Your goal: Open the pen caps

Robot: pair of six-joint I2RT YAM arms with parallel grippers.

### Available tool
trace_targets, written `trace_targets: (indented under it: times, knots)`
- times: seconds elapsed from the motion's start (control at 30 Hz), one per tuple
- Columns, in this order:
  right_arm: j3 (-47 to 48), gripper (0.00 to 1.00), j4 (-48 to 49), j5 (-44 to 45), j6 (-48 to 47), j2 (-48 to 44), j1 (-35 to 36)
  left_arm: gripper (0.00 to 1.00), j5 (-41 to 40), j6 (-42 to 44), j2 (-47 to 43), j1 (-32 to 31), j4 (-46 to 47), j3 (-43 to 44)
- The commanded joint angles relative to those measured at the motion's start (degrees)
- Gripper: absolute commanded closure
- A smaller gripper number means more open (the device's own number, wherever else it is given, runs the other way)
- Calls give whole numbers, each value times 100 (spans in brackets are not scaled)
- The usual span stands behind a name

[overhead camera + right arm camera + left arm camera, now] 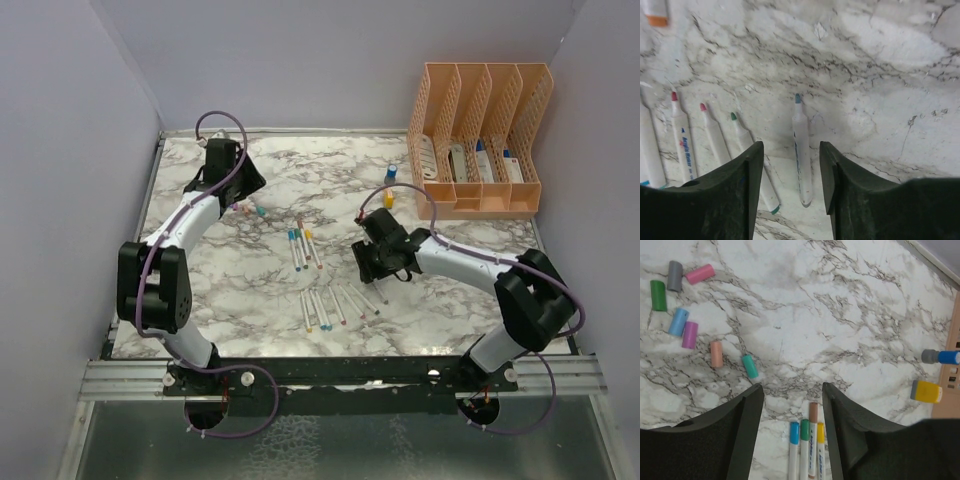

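Observation:
Several loose pen caps lie on the marble beyond my left gripper (792, 395): green (658, 295), grey (674, 276), pink (700, 274), blue (678, 321), purple (690, 335), peach (716, 354) and teal (750, 366). That gripper is open and holds nothing. Several capped pens (807, 440) lie below it. In the top view it hangs at the back left (240, 192), beside the caps (247, 210). My right gripper (790, 147) is open over a row of uncapped pens (335, 305). A teal-tipped pen (801, 150) lies on the table between its fingers, touching neither.
A peach file organizer (480, 140) stands at the back right with white-and-blue items in it. A small blue bottle (942, 357) and a yellow one (926, 391) sit next to it. Grey walls close in the table on three sides.

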Motion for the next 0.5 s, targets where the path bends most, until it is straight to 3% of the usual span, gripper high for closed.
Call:
trace_targets:
  times: [0.0, 0.13, 0.27, 0.47]
  knots:
    - [597, 49, 53, 221, -77, -211, -24, 41, 504, -250, -579, 39, 381, -501]
    - [1236, 41, 137, 189, -388, 253, -24, 3, 968, -370, -968, 38, 753, -849]
    - [1917, 33, 77, -124, -651, 916, -19, 1, 1296, -549, -1254, 39, 1008, -1118]
    - [2717, 31, -81, -434, -743, 1752, 110, 1, 1367, -675, -1650, 39, 1097, -1385]
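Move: The yellow-capped pen lies about 14 cm to the right hand's left and 10 cm ahead, 2 cm lower; the brown-capped pen is some 3 cm left and 2 cm ahead of it. The already freed open pen lies right under the right fingers. From the left hand the yellow-capped pen is about 12 cm right, 11 cm back and 14 cm down; the loose teal cap is 1 cm ahead, 1 cm left, 14 cm below. Lift the right gripper off the freed pen and swing it about 11 cm forward and left towards the yellow-capped pen, rising some 6 cm before starting to sink, fingers spreading further. Meanwhile draw the left gripper about 5 cm back, rising and edging right away from the loose caps, rolling its left side down about 10 degrees and opening fully. ##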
